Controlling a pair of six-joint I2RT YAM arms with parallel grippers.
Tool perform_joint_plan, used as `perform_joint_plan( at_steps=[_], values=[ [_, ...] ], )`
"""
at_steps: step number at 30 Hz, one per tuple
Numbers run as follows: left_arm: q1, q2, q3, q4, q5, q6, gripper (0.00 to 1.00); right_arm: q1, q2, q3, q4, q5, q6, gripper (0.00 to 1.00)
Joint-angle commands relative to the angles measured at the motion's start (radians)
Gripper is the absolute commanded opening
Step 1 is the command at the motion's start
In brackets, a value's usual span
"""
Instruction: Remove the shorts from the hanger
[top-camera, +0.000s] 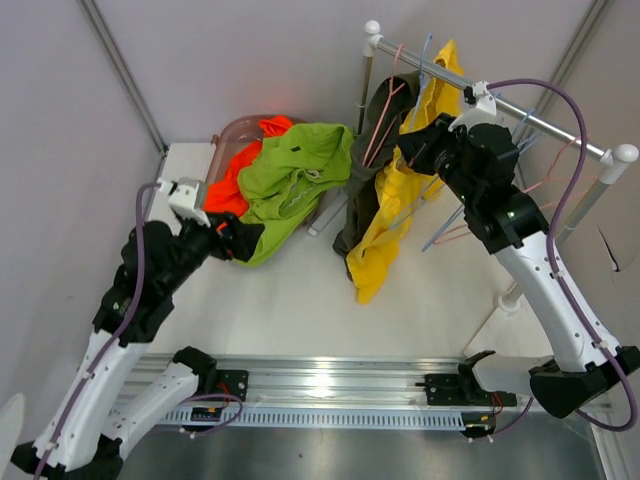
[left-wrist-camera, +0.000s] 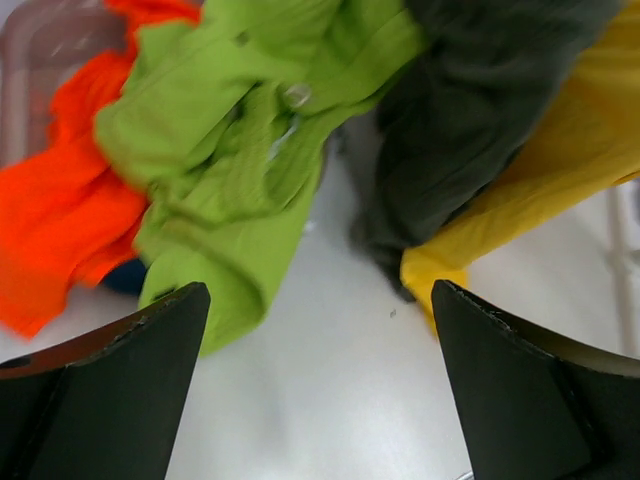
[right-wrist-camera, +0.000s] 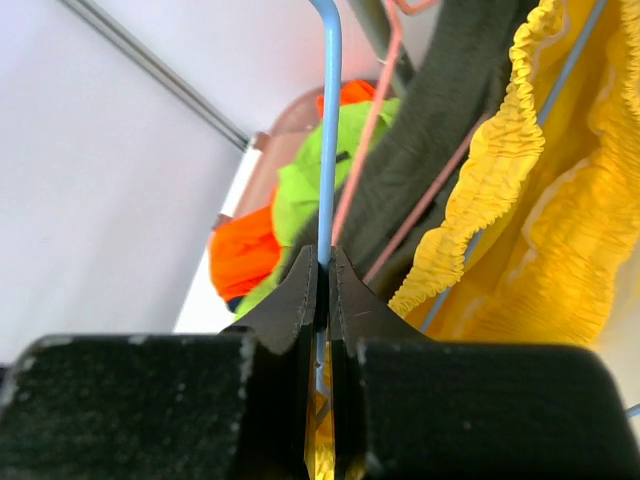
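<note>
My right gripper (top-camera: 412, 155) is shut on the thin blue hanger wire (right-wrist-camera: 330, 120) up at the rack rail (top-camera: 545, 122). The yellow shorts (top-camera: 385, 215) hang on that blue hanger, beside my fingers (right-wrist-camera: 300, 290). The dark olive-grey shorts (top-camera: 365, 180) hang on a pink hanger (right-wrist-camera: 372, 140) to their left. The lime green shorts (top-camera: 290, 180) and orange shorts (top-camera: 232, 185) lie heaped over a tub. A sliver of navy (left-wrist-camera: 125, 277) shows under the orange. My left gripper (left-wrist-camera: 318, 292) is open and empty, high over the table by the lime green hem (left-wrist-camera: 210, 290).
A pinkish translucent tub (top-camera: 235, 130) stands at the back left under the heap. More blue and pink hangers (top-camera: 450, 225) hang empty on the rack at right. The rack's white post (top-camera: 595, 195) stands at the right. Grey walls close the back and left.
</note>
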Motion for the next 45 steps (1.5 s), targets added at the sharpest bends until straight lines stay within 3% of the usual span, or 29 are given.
perform_joint_plan(
  at_steps=[1, 5, 9, 12, 18, 26, 28, 29, 31, 33, 34, 35, 40, 45],
  values=[
    [-0.058, 0.149, 0.157, 0.205, 0.306, 0.022, 0.99, 0.02, -0.077, 0.085, 0.09, -0.012, 0.028, 0.0],
    [-0.225, 0.266, 0.209, 0.33, 0.396, 0.051, 0.99, 0.081, -0.119, 0.071, 0.089, 0.049, 0.036, 0.0],
    [-0.412, 0.366, 0.188, 0.429, 0.39, 0.071, 0.99, 0.121, -0.142, 0.071, 0.072, 0.062, 0.062, 0.0],
    [-0.487, 0.423, 0.16, 0.494, 0.375, 0.068, 0.99, 0.139, -0.15, 0.085, 0.052, 0.072, 0.073, 0.0],
    [-0.575, 0.475, 0.139, 0.578, 0.336, 0.065, 0.99, 0.153, -0.159, 0.097, 0.035, 0.1, 0.068, 0.0],
    [-0.6, 0.573, 0.16, 0.64, 0.341, 0.07, 0.99, 0.156, -0.185, 0.057, 0.04, 0.121, 0.082, 0.0],
    [-0.6, 0.617, 0.171, 0.644, 0.338, 0.08, 0.89, 0.156, -0.203, 0.036, 0.044, 0.132, 0.088, 0.0],
    [-0.6, 0.633, 0.186, 0.649, 0.335, 0.083, 0.75, 0.156, -0.208, 0.031, 0.044, 0.135, 0.09, 0.0],
    [-0.6, 0.68, 0.192, 0.655, 0.309, 0.091, 0.59, 0.156, -0.223, 0.025, 0.043, 0.14, 0.093, 0.0],
    [-0.6, 0.708, 0.206, 0.669, 0.286, 0.094, 0.32, 0.155, -0.228, 0.023, 0.037, 0.144, 0.094, 0.0],
    [-0.6, 0.719, 0.203, 0.673, 0.275, 0.091, 0.12, 0.156, -0.231, 0.022, 0.035, 0.152, 0.093, 0.0],
    [-0.6, 0.725, 0.199, 0.704, 0.254, 0.082, 0.0, 0.156, -0.237, 0.019, 0.032, 0.155, 0.091, 0.0],
    [-0.638, 0.618, 0.061, 0.779, 0.189, 0.044, 0.0, 0.156, -0.248, 0.016, 0.014, 0.189, 0.073, 0.0],
    [-0.796, 0.416, -0.092, 0.729, 0.04, 0.039, 0.0, 0.155, -0.246, 0.02, 0.008, 0.222, 0.052, 0.0]
  ],
)
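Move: The yellow shorts hang on the blue hanger that the right gripper still pinches; their middle is about 30 cm to the right of the open left gripper and 7 cm farther out, near its height. From the right gripper they are some 12 cm below and 2 cm to the right, level in reach. The dark shorts are roughly 4 cm left of the yellow ones and 5 cm farther out; the green shorts lie 17 cm ahead of the left hand, 5 cm right and 25 cm below. Sweep the left gripper about 25 cm to the right and somewhat back in a low arc, turning it some 50 degrees clockwise, then ease forward, right and down to the yellow shorts, shut the fingers on the cloth and start drawing it back. Meanwhile bring the right gripper about 8 cm back and a little up, keeping its pinch on the blue hanger. ##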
